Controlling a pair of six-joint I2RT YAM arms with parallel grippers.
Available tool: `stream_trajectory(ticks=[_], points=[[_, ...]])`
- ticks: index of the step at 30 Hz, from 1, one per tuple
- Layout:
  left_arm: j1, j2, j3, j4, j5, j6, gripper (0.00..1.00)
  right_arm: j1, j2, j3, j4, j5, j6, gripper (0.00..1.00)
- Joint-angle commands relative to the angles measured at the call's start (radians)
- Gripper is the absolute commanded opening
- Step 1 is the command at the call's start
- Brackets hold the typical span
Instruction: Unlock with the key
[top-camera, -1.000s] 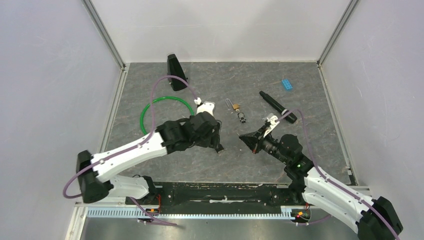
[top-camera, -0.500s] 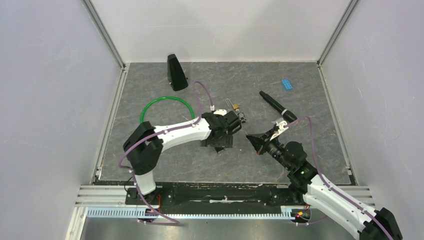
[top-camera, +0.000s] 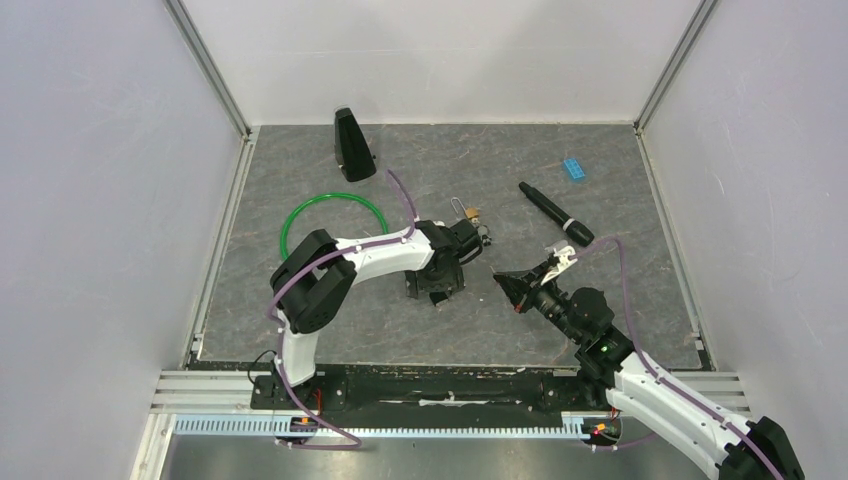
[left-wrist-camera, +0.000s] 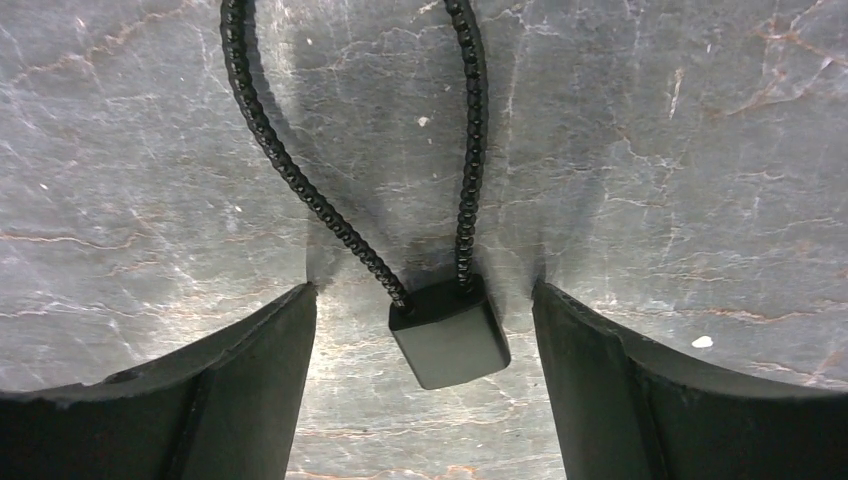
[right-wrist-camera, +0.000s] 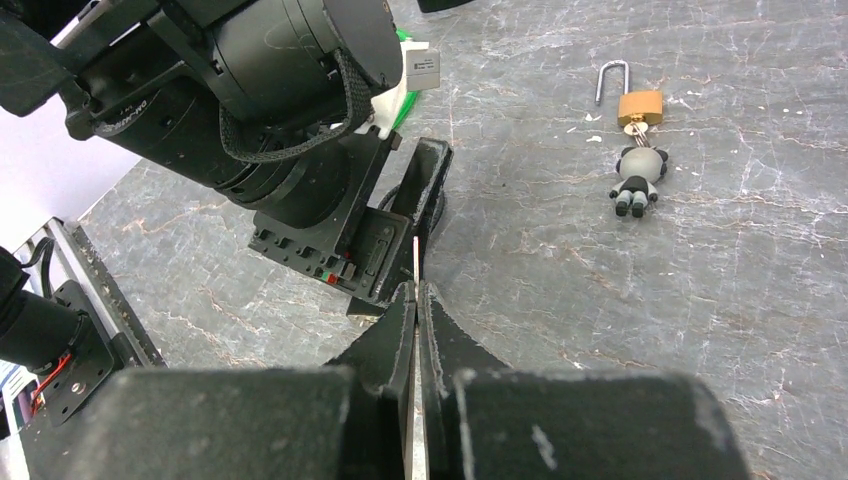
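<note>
A small black lock (left-wrist-camera: 449, 332) with a braided cable loop (left-wrist-camera: 300, 190) lies on the grey stone floor. My left gripper (left-wrist-camera: 425, 292) is open and straddles it, with both fingers apart from its body. From above, that gripper (top-camera: 436, 284) points down at mid-table. My right gripper (right-wrist-camera: 415, 292) is shut on a thin silver key (right-wrist-camera: 414, 262), whose blade sticks out toward the left gripper's finger (right-wrist-camera: 424, 190). From above, the right gripper (top-camera: 499, 279) is just right of the left one. A brass padlock (right-wrist-camera: 638, 105) with a panda charm (right-wrist-camera: 638, 172) lies farther back.
A green ring (top-camera: 333, 222) lies behind the left arm. A black wedge (top-camera: 352, 145) stands at the back. To the right are a black microphone (top-camera: 556, 213) and a blue brick (top-camera: 573, 168). White walls enclose the floor on three sides.
The left arm has folded in and lowered, its gripper settling over the black lock with wider jaws. The right gripper has shifted slightly right, still shut.
</note>
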Motion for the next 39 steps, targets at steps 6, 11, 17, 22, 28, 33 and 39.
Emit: stream_trajectory(ticks=[6,11,17,22,28,33,39], points=[[0.004,0.033,-0.01,0.02,0.052,-0.202,0.73,-0.002,-0.016,-0.008,0.064,0.003,0.008,0.0],[0.004,-0.004,-0.052,0.056,0.08,-0.247,0.62,-0.004,-0.025,-0.004,0.061,0.001,0.009,0.0],[0.006,-0.049,-0.079,0.08,0.076,-0.274,0.37,-0.004,-0.025,0.013,0.065,-0.04,0.006,0.0],[0.012,-0.131,-0.121,0.104,0.069,-0.301,0.09,-0.004,-0.023,0.025,0.06,-0.084,0.02,0.0],[0.02,-0.27,-0.148,0.126,0.067,-0.328,0.06,-0.001,0.004,-0.024,0.227,-0.202,0.136,0.0],[0.024,-0.39,-0.143,0.127,0.061,-0.351,0.06,0.019,0.094,-0.057,0.398,-0.273,0.246,0.0],[0.024,-0.502,-0.131,0.093,0.018,-0.377,0.05,0.081,0.196,-0.051,0.511,-0.264,0.295,0.0]])
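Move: The left hand is down at table level, open around the black body of the cable lock, whose middle lies only about 1 cm behind and 1 cm to its right. The padlock's figurine stands about 12 cm ahead of this hand and 10 cm to its right; the green cable's ring is centred some 12 cm ahead and 20 cm to its left. From the right hand, which holds the key, the cable lock lies about 11 cm left, 2 cm ahead and 13 cm below, and the figurine 13 cm ahead and 1 cm left. Easing about 1 cm rightward and then back, the left hand closes its fingers on the lock body and pinches it, then lifts quickly by some 11 cm, rolling so the fingers swing out towards the right hand and turning a little counter-clockwise. The right hand, still gripping the key, first waits, then draws back and left about 5 cm each way towards the lock, rising slightly and turning counter-clockwise. ##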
